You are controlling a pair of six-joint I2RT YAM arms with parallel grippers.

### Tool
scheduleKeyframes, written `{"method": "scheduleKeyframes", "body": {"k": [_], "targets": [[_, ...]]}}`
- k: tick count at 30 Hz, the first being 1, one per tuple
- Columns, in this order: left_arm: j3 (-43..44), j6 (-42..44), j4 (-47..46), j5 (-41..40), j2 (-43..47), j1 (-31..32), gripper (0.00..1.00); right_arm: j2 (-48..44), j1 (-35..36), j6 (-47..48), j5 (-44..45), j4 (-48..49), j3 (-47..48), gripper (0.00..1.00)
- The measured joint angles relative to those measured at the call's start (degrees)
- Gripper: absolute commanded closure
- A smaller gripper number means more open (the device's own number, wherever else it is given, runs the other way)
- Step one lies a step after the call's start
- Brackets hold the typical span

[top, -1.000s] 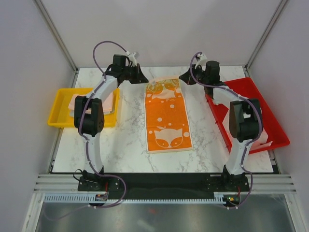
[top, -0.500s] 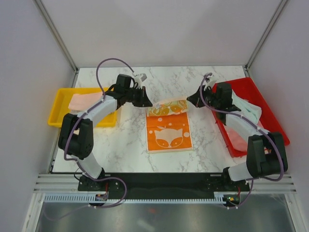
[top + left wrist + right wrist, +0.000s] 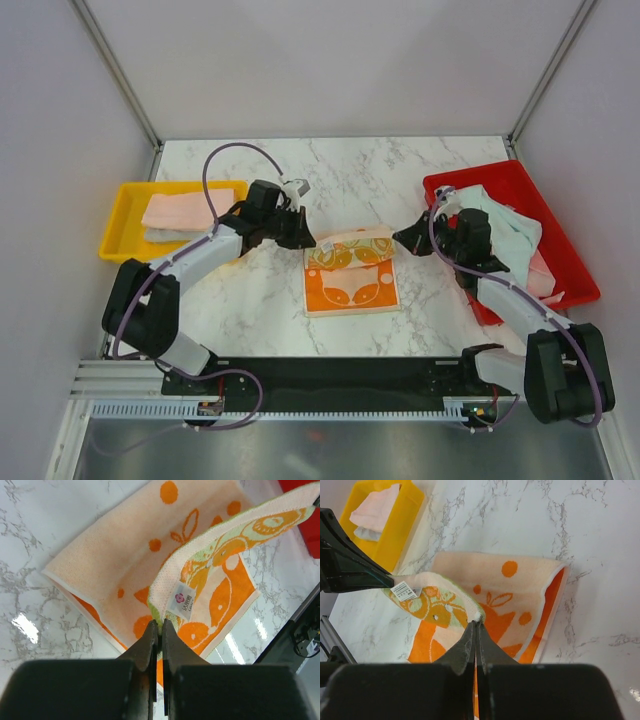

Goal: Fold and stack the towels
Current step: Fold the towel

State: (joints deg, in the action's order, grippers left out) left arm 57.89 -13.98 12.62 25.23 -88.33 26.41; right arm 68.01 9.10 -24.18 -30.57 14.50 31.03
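The orange towel (image 3: 350, 283) with white and yellow-green print lies in the middle of the marble table, its far half lifted and curled over toward the near edge. My left gripper (image 3: 311, 241) is shut on the lifted left corner, beside the sewn label (image 3: 180, 600). My right gripper (image 3: 397, 237) is shut on the lifted right corner (image 3: 479, 616). In the left wrist view the pale underside of the towel (image 3: 120, 565) faces up below the raised edge. A pale pink towel (image 3: 180, 209) lies folded in the yellow tray (image 3: 118, 226).
The red tray (image 3: 578, 268) at the right holds a mint green towel (image 3: 508, 236) and a pink one (image 3: 541, 270), crumpled. The yellow tray sits at the table's left edge. Grey walls enclose the table on three sides.
Both grippers have carried the towel's far edge from the back of the table toward the near side. The flat towel is now doubling over itself.
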Motion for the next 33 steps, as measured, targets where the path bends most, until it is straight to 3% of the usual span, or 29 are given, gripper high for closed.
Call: {"method": "scheduleKeyframes", "body": {"k": [14, 33], "targets": [[-7.0, -1.7, -1.0, -5.4, 3.0, 3.9, 0.98, -5.9, 0.9, -3.7, 1.0, 0.5, -10.4, 1.0], [-13.4, -4.7, -2.6, -10.2, 10.0, 6.8, 0.98, -14.5, 0.9, -6.0, 2.6, -2.4, -14.4, 1.0]]}}
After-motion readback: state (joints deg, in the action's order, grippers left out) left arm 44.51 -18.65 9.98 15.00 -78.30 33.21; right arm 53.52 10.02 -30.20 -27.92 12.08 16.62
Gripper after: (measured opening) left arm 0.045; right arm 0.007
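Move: Held in the shut fingers of both hands is the towel's far edge. The near left corner it is being carried to lies about 15 cm back, 2 cm left and 11 below the left hand; the near right corner lies some 15 cm back, 1 right and 13 below the right hand. The yellow box's middle is roughly 31 cm left of the left hand and 5 farther out, the red box's about 25 cm right of the right hand and level with it. Drawing back together towards the towel's near edge, both hands carry the pinched edge some 5 to 6 cm over the lower half. They sink first, nearly halt their backward travel midway while rising again (the left by about 2 cm, the right less) and parting slightly, then go back and down once more. Fingers stay shut, wrists nearly steady. ##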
